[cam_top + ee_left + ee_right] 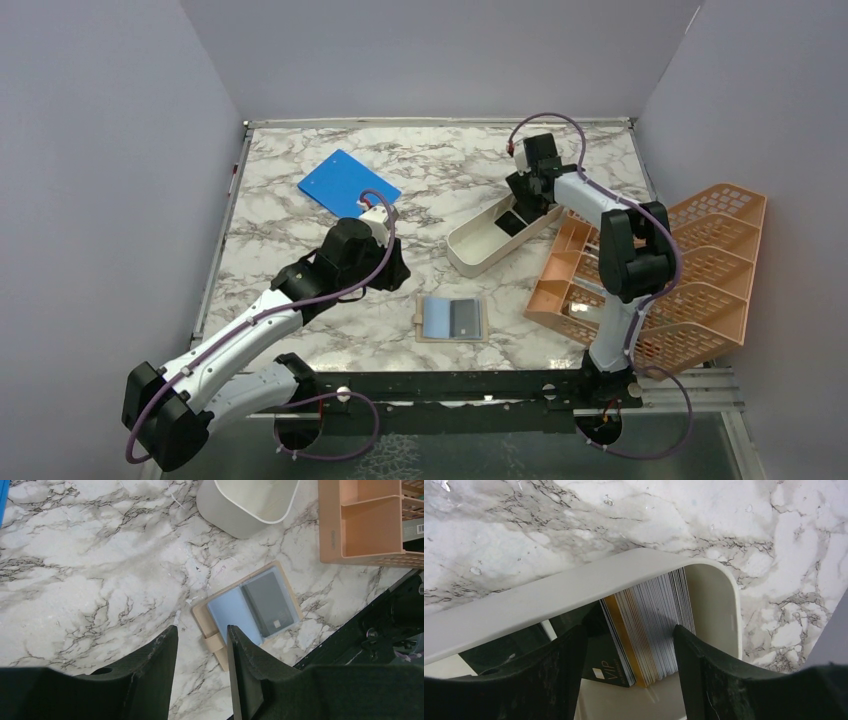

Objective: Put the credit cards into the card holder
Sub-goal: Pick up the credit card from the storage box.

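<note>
The tan card holder [450,338] lies open near the table's front edge, with a light blue card [437,318] and a grey card [464,318] in it. My left gripper [398,270] hovers just left of it, open and empty. In the left wrist view the holder's strap [216,642] lies just ahead of my left gripper [201,628]. My right gripper [518,212] reaches into the white tray [475,245]. There it [630,628] stands open astride a stack of credit cards [654,625] standing on edge. A black VIP card [606,665] leans at the front of the stack.
An orange lattice rack [700,280] stands at the right, close to the tray and the right arm. A bright blue flat board [348,185] lies at the back left. The tray's rim [574,587] crosses the right wrist view.
</note>
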Tool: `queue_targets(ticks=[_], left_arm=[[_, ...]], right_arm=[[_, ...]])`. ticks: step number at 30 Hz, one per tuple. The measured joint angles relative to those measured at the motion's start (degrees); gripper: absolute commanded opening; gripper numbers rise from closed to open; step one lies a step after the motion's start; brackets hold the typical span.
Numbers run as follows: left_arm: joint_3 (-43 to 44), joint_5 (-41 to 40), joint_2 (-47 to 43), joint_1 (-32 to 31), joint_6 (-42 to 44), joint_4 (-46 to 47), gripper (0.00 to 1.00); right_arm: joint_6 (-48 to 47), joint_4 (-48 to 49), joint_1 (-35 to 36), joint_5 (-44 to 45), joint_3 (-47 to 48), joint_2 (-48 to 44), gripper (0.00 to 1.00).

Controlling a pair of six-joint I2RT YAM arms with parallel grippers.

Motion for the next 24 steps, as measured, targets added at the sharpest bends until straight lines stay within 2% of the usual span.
queue_targets(ticks=[15, 24], left_arm=[[0.0, -0.3, 0.2, 0.0, -0.2, -0.1, 0.44], [0.0, -0.3, 0.2, 0.0, -0.3, -0.1, 0.44]], right_arm=[[0.5, 3.1, 0.0, 1.0, -1.1, -1.0, 0.31], [1.1, 3.2, 0.0, 1.0, -1.3, -1.9, 0.21]])
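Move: The right hand's open fingers are down in the storage box around the upright row at its far end. The dark VIP card at the front of the row has its middle roughly 1 cm left, 1 cm back and 3 cm below. The pale cards stand about 2 cm right and 1 cm ahead of the hand, and the flat dark card lies some 6 cm left and 4 cm back. For the idle left hand, the VIP card is about 20 cm ahead and 30 cm right. The right hand closes its fingers from about three quarters open to a quarter, the left finger coming in against the face of the dark VIP card and the right finger crossing the top of the row to the card's other side. Meanwhile the hand eases up about 1.5 cm and slightly forward above the far end of the storage box, its fingertips swinging outward by barely five degrees. ##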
